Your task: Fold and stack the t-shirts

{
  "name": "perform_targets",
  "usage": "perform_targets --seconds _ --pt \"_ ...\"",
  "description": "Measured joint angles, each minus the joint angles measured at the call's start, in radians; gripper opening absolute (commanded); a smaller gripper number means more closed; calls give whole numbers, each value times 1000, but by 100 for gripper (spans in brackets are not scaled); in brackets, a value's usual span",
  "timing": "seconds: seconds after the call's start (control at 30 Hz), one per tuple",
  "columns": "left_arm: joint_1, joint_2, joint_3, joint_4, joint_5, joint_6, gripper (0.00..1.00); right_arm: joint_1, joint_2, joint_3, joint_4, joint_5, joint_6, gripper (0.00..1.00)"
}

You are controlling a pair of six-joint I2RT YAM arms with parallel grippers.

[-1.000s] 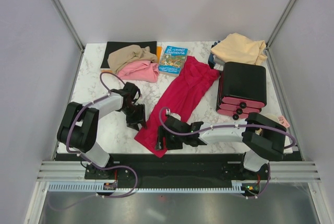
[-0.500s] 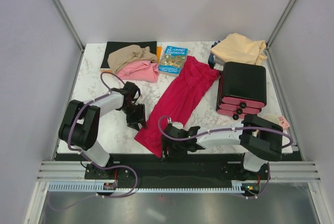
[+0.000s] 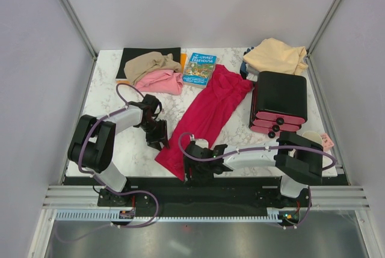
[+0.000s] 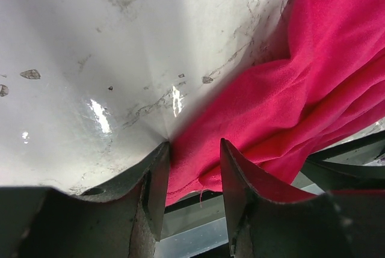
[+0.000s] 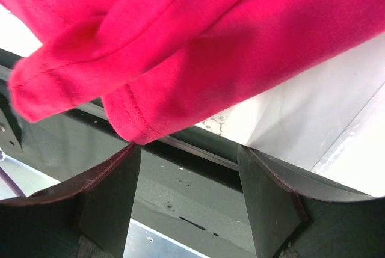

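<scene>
The crimson red t-shirt [image 3: 210,110] lies stretched out diagonally in the middle of the marble table, its lower end at the near edge. My left gripper [image 3: 157,135] is at that end's left side. In the left wrist view this gripper [image 4: 192,144] is open, its fingers straddling the red hem [image 4: 198,174] without pinching it. My right gripper [image 3: 191,171] is at the shirt's near corner. In the right wrist view it [image 5: 189,148] stands wide open, and the red corner [image 5: 129,122] touches its left fingertip. The pink t-shirt [image 3: 161,81] and the tan-brown one [image 3: 147,62] lie bunched at the back left. The peach-cream one [image 3: 277,55] is at the back right.
A black mat [image 3: 135,53] lies under the tan shirt. A blue book [image 3: 200,68] sits at the back centre. A black and red drawer box [image 3: 281,98] stands on the right. The table's near edge and a dark rail [image 5: 198,150] run just under the right gripper.
My right gripper has slid toward the table's near edge, down to the red shirt's corner. The left gripper has stayed in place and its jaws have narrowed slightly.
</scene>
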Motion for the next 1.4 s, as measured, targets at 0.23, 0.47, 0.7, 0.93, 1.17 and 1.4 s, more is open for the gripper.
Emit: perform_targets --seconds 0.23,0.47,0.7,0.93,1.17,1.4 --pt "0 4 0 0 9 0 46 -1 -82 13 -26 26 -3 73" --pt "0 6 0 1 16 0 46 -1 -112 1 -13 52 7 72" --pt "0 6 0 2 20 0 46 -11 -109 -61 57 90 39 71" --pt "0 7 0 2 22 0 45 -32 -145 -107 94 132 71 71" --pt "0 8 0 2 23 0 45 -45 -128 -108 112 134 84 71" --pt "0 8 -1 3 23 0 45 -47 -47 -48 177 98 83 70"
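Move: The t-shirt's near end has its middle about 4 cm ahead of the right gripper, 5 cm to its left and roughly at its height. The black drawer box stands some 26 cm ahead and 32 cm to that gripper's right, its middle 6 cm higher. The pink cloth lies about 42 cm ahead and 11 cm left. From the left gripper, the shirt end's middle is about 7 cm back and 3 cm to the right, about 1 cm below. Lift the right gripper nearly 4 cm clear at the table's near edge. Then carry it about 4 cm forward over the shirt's near end, sinking about 2 cm of that lift and turning some 10 degrees clockwise; drift slightly right on the way, then finish with 3 cm left. Keep its fingers wide open, straddling the corner; contact there can't be seen. ##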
